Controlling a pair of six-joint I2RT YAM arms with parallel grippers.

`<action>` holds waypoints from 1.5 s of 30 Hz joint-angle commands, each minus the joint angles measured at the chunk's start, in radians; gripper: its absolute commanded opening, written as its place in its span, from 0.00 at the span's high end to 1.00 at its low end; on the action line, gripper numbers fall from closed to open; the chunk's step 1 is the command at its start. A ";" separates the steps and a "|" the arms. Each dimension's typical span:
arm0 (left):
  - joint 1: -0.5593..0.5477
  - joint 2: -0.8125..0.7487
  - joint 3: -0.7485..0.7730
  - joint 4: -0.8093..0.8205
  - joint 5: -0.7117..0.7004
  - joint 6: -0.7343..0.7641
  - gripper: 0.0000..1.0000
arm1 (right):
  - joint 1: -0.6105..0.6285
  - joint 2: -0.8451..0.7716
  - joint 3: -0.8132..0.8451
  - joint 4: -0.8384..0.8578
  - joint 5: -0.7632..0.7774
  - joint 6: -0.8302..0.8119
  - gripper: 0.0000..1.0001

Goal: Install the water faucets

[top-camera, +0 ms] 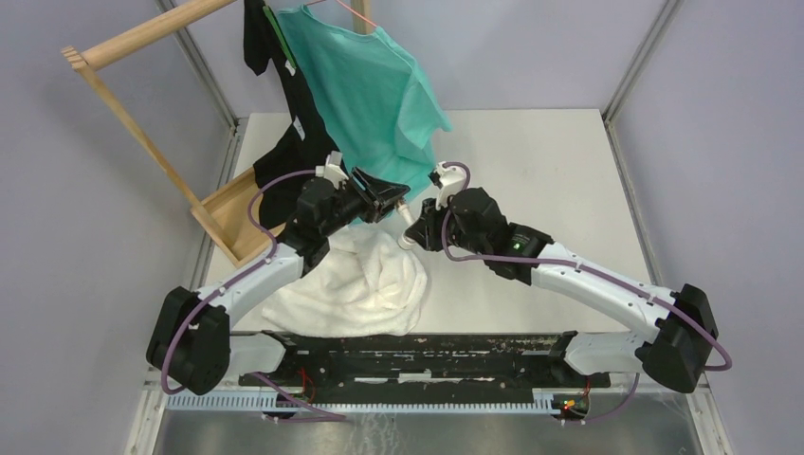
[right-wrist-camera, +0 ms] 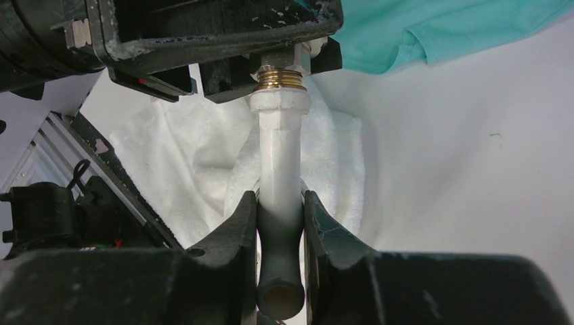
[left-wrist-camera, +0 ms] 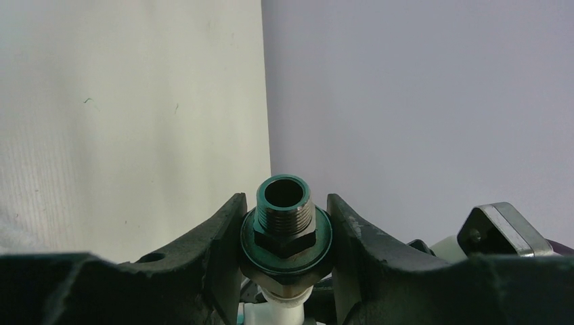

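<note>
The water faucets show as two parts held end to end above the table. My left gripper (left-wrist-camera: 285,233) is shut on the round threaded metal fitting (left-wrist-camera: 285,210), its flange squeezed between both fingers and its open threaded end pointing up toward the camera. A white plastic spout (right-wrist-camera: 279,159) runs from a brass thread (right-wrist-camera: 279,78) under the left gripper (right-wrist-camera: 223,34) down into my right gripper (right-wrist-camera: 279,223), which is shut on the spout's lower stem. From above, the left gripper (top-camera: 392,201) and the right gripper (top-camera: 411,229) meet tip to tip at the spout (top-camera: 406,220).
A crumpled white towel (top-camera: 351,284) lies under the grippers. A teal shirt (top-camera: 379,85) and a black garment (top-camera: 284,142) hang from a wooden rack (top-camera: 142,142) at the back left. The pale table (top-camera: 550,171) stretches to the right. A black rail (top-camera: 408,351) runs along the near edge.
</note>
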 commanded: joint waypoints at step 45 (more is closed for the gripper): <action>-0.047 0.072 0.176 -0.155 0.354 0.119 0.01 | -0.024 -0.272 -0.079 -0.072 0.127 -0.354 0.99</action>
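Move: The left fingers are shut on the faucet's metal hex fitting, right at their hand point, with the middle of the white pipe about 5 cm back and 2 cm lower. The white towel lies some 12 cm back, 13 cm left and 22 cm below that hand. The right fingers already hold the white pipe near its far end; from them the metal fitting is about 7 cm ahead, 3 cm left and 2 cm higher, the towel roughly 5 cm back, 16 cm left and 20 cm down. The left fingers spread from their pinch on the metal fitting to fully open and let go, while the right hand, keeping its grip on the white pipe, carries the faucet about 8.5 cm to the right, away from the left gripper, rolling some 20 degrees about its own finger line. The left hand draws back about 4.5 cm and follows roughly 3 cm to the right, swinging clockwise about 20 degrees and rising some 3 cm on the way before sinking about half of that again, its jaws staying open towards the freed fitting. ##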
